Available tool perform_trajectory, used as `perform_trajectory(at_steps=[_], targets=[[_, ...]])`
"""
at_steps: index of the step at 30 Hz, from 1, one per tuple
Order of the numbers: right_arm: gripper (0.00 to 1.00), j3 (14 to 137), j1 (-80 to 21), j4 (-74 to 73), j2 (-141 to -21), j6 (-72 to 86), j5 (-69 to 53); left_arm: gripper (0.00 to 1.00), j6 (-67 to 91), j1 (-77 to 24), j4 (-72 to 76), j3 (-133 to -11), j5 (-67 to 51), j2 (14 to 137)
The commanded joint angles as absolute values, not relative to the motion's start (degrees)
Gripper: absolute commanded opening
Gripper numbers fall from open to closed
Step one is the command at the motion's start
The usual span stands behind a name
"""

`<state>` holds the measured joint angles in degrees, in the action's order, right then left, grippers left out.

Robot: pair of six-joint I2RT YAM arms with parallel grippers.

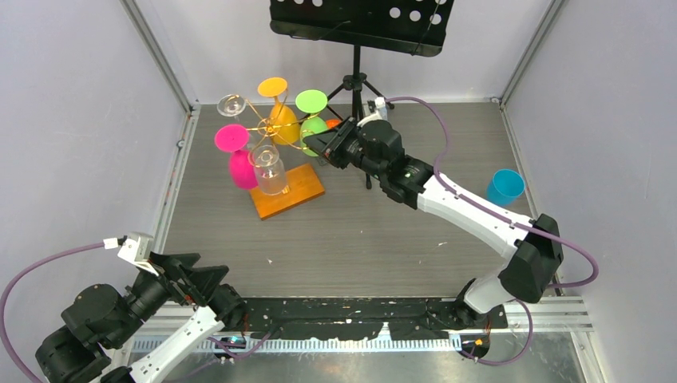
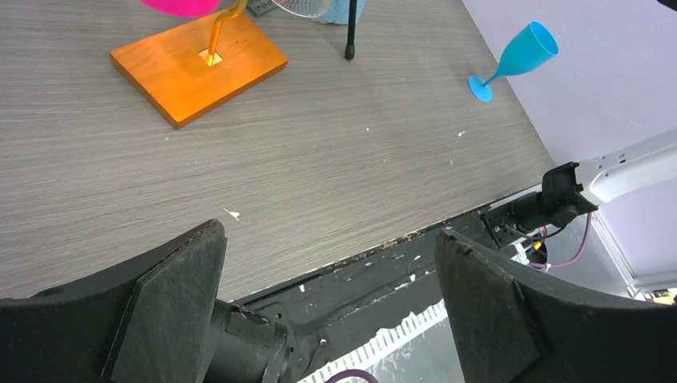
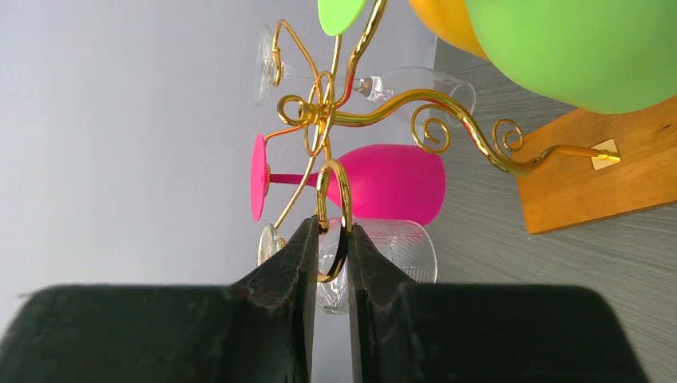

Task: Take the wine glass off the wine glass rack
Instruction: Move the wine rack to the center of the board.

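The wine glass rack (image 1: 270,128) is a tree of gold wire arms on an orange wooden base (image 1: 294,191), at the back left of the table. Several wine glasses hang upside down on it: pink (image 1: 242,167), orange (image 1: 281,120), green (image 1: 313,128) and two clear ones (image 1: 270,171). My right gripper (image 1: 313,144) reaches in from the right, just below the green glass. In the right wrist view it (image 3: 330,227) is shut on a gold wire loop (image 3: 334,191) of the rack, with a clear glass (image 3: 399,247) behind. My left gripper (image 2: 329,239) stands open and empty at the near left.
A blue wine glass (image 1: 504,187) stands upright alone near the right wall. A black tripod music stand (image 1: 359,24) rises behind the rack, one leg (image 2: 351,32) planted close to the base (image 2: 199,64). Walls close in on three sides.
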<state>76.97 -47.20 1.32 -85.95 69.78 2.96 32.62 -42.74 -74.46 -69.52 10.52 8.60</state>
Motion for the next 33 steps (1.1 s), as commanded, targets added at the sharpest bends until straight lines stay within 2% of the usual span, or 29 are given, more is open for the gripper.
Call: perform_trajectory(at_steps=[1,18,33], targets=[[0.06,78.14,-47.48,5.91,-79.62,66.91,5.56,1.00,33.37,-42.98,-73.37,-69.90,11.18,8.09],[0.06,75.43,-47.41,3.60,-73.02,64.89,7.44,1.00,34.63,-42.98,-72.42,-69.64,10.25,9.29],[0.06,69.29,-46.73,0.42,-62.06,62.75,11.23,1.00,36.84,-42.98,-69.80,-66.92,7.93,9.31]])
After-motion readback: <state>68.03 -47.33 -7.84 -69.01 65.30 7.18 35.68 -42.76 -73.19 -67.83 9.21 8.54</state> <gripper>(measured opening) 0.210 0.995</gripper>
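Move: The right fingers already grip the rack's empty hook. From that hand, the middle of the board is about 7 cm right, 2 ahead and 28 below, while the wine rack's wooden base sits 7 left, 4 ahead and 27 below. The green glass hangs some 8 cm ahead and 1 right, 6 below; the clear glass 9 left, 2 back and 7 below. The rack's base lies about 30 cm ahead of the left hand, 11 right, 23 below. Still pinching the empty golden hook between nearly shut fingers, the right hand goes on hauling the wine rack by it, to the right and back across the board towards its middle, about 8 cm and gathering speed. The hand rises barely a centimetre and rolls only some five degrees, the grip unchanged. ##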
